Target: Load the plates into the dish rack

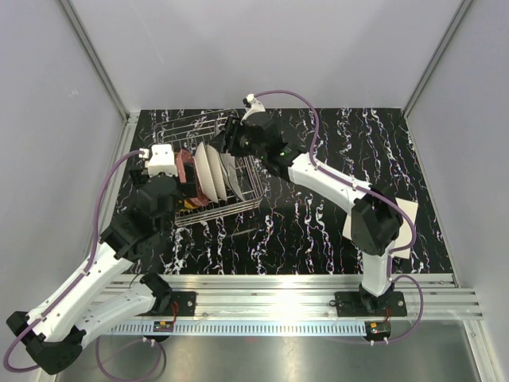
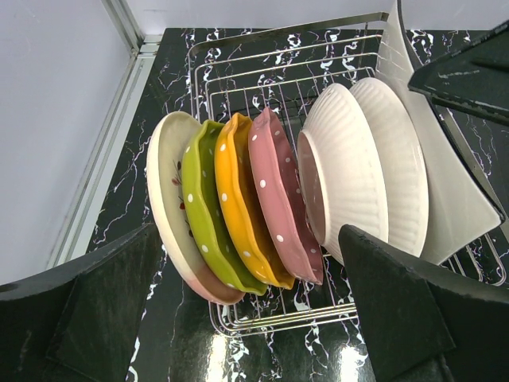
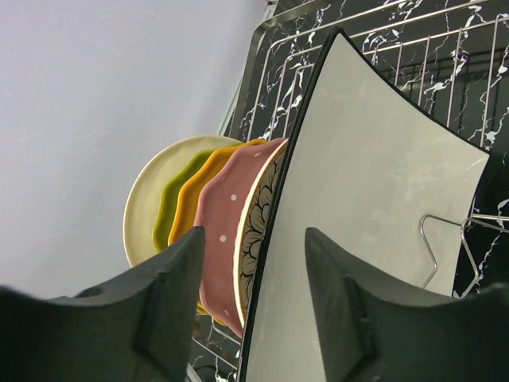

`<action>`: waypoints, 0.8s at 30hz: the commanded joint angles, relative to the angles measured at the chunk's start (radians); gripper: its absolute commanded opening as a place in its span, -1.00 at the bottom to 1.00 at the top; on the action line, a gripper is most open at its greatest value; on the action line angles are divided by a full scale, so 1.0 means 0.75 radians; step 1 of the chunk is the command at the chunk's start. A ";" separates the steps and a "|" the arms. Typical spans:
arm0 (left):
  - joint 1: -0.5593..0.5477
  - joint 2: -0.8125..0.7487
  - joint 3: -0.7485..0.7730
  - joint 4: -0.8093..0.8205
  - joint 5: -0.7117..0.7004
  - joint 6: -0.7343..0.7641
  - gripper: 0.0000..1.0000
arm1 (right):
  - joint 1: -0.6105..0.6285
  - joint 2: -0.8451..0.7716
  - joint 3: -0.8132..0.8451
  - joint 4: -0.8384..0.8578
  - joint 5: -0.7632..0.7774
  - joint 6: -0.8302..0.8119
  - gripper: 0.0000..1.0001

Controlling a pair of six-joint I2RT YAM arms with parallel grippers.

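The wire dish rack (image 1: 203,127) (image 2: 262,56) (image 3: 445,72) holds a row of plates on edge: cream (image 2: 167,191), lime-green (image 2: 203,215), orange (image 2: 238,207), pink (image 2: 278,199) and two ribbed white ones (image 2: 350,175). At the row's end leans a squarish white plate (image 3: 374,199) (image 2: 449,199) with a black rim. My right gripper (image 3: 250,302) (image 1: 228,137) straddles that plate's rim, jaws spread, a gap showing on the left finger's (image 3: 151,310) side. My left gripper (image 2: 254,318) (image 1: 181,185) hovers open at the rack's near-left end, holding nothing.
A cream squarish flat thing (image 1: 404,213) lies on the black marbled table at the right, partly hidden behind the right arm. An aluminium rail (image 1: 278,290) runs along the near edge. Grey walls close in the left, back and right sides.
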 commanded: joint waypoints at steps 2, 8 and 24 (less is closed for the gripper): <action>0.004 -0.012 0.033 0.050 0.009 0.007 0.98 | 0.011 -0.070 0.053 0.020 0.035 -0.056 0.35; 0.004 -0.010 0.033 0.048 0.003 0.007 0.98 | 0.009 -0.150 0.053 -0.121 0.135 -0.107 0.70; 0.004 -0.012 0.041 0.040 0.003 0.002 0.98 | -0.214 -0.933 -0.593 -0.874 0.806 -0.085 0.99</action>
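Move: The square plate left on the table lies some 44 cm to the right hand's right, 18 cm back and 24 cm lower. The square plate just set in the rack stands right at this hand, its middle about 11 cm below and 3 cm back; the nearest round white plate stands about 4 cm left of the hand, 4 cm back and 12 cm lower. From the idle left hand, the table plate is roughly 65 cm right, 4 cm back and 26 cm below. Rightward, slowly at first and then fast, the right hand draws off the racked square plate's upper edge, about 22 cm across towards the square plate on the table, also backing some 6 cm and, once under way, rising about as much. The already parting fingers spread from half to fully open as it starts, and the hand swings about 25 degrees clockwise. ##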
